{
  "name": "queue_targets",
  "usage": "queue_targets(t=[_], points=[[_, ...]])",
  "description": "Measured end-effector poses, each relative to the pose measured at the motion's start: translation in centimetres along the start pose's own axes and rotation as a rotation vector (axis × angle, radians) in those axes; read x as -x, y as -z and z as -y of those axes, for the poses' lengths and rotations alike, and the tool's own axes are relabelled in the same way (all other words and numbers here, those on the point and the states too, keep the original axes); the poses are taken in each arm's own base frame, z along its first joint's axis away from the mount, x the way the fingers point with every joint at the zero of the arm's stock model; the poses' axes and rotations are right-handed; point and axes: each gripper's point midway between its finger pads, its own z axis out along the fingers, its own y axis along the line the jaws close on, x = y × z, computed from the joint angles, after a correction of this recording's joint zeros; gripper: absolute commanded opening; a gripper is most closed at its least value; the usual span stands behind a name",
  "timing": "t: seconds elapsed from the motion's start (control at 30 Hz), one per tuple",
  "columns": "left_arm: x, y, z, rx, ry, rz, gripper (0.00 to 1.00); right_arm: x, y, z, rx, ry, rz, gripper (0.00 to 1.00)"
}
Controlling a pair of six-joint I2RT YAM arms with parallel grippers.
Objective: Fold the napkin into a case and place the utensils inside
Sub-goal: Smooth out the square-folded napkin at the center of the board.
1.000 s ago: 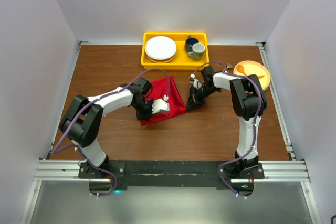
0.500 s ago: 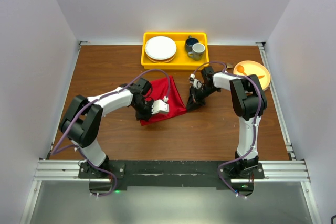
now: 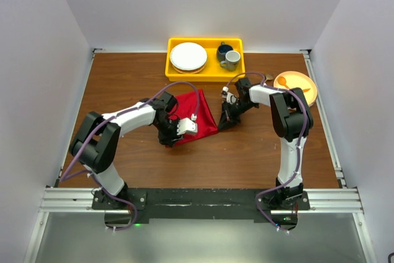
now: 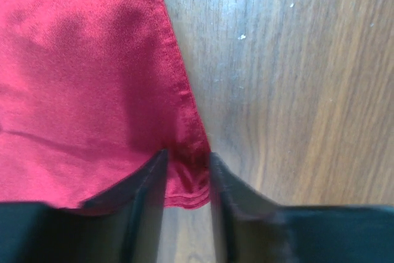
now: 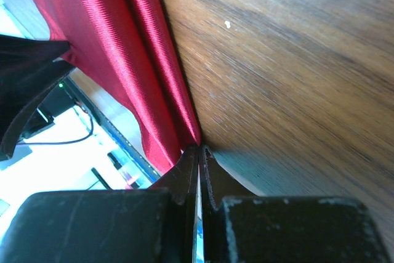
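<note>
The red napkin (image 3: 197, 112) lies folded on the wooden table, in front of the yellow tray. My left gripper (image 3: 173, 138) is at the napkin's near left corner. In the left wrist view its jaws stand apart, and the corner of the napkin (image 4: 86, 78) lies loose between the fingers of the left gripper (image 4: 188, 164). My right gripper (image 3: 223, 124) is at the napkin's right corner. In the right wrist view the right gripper (image 5: 200, 147) is shut on the edge of the napkin (image 5: 123, 47). A gold spoon (image 3: 283, 82) rests on the orange plate (image 3: 305, 95) at the right.
The yellow tray (image 3: 203, 76) at the back holds white plates (image 3: 188, 56) and two mugs (image 3: 229, 58). White walls close in the table on three sides.
My left gripper has opened and let go of the napkin's near left corner, which now lies flatter. The right arm has not moved.
</note>
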Motion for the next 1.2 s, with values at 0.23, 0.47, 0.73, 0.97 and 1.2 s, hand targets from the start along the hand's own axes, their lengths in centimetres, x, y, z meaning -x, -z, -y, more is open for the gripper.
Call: queue_targets(t=[0.23, 0.47, 0.73, 0.97, 1.2], points=[[1.3, 1.5, 0.9, -0.006, -0.004, 0.056, 0.60, -0.9, 0.5, 0.6, -0.039, 0.055, -0.007, 0.00], [3.6, 6.0, -1.3, 0.086, 0.126, 0.272, 1.00, -2.0, 1.6, 1.6, -0.109, 0.135, -0.029, 0.27], [5.9, 11.9, -8.8, 0.228, 0.555, 0.671, 1.00, 0.2, 6.2, 0.1, -0.148, 0.290, 0.018, 0.89], [8.6, 13.4, -12.3, 0.238, 0.828, 0.948, 1.00, 4.3, 10.6, -6.3, -0.060, 0.458, 0.238, 0.96], [8.8, 9.7, -15.4, 0.091, 1.100, 1.039, 1.00, 5.1, 4.9, -10.7, 0.146, 0.393, 0.245, 0.96]])
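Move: The folded napkin lies at table height. Its middle is about 11 cm ahead and 7 cm right of the left hand, which is already opening at the near-left corner. From the right hand, still pinching the near-right corner, the middle is some 5 cm ahead and 10 cm left. The yellow tray's middle is about 28 cm ahead and 5 cm left of the right hand, the grey mug 28 cm ahead and 4 cm right. The right drags its napkin corner about 3 cm rightward; both hands let go and rise 11 cm, going forward. ##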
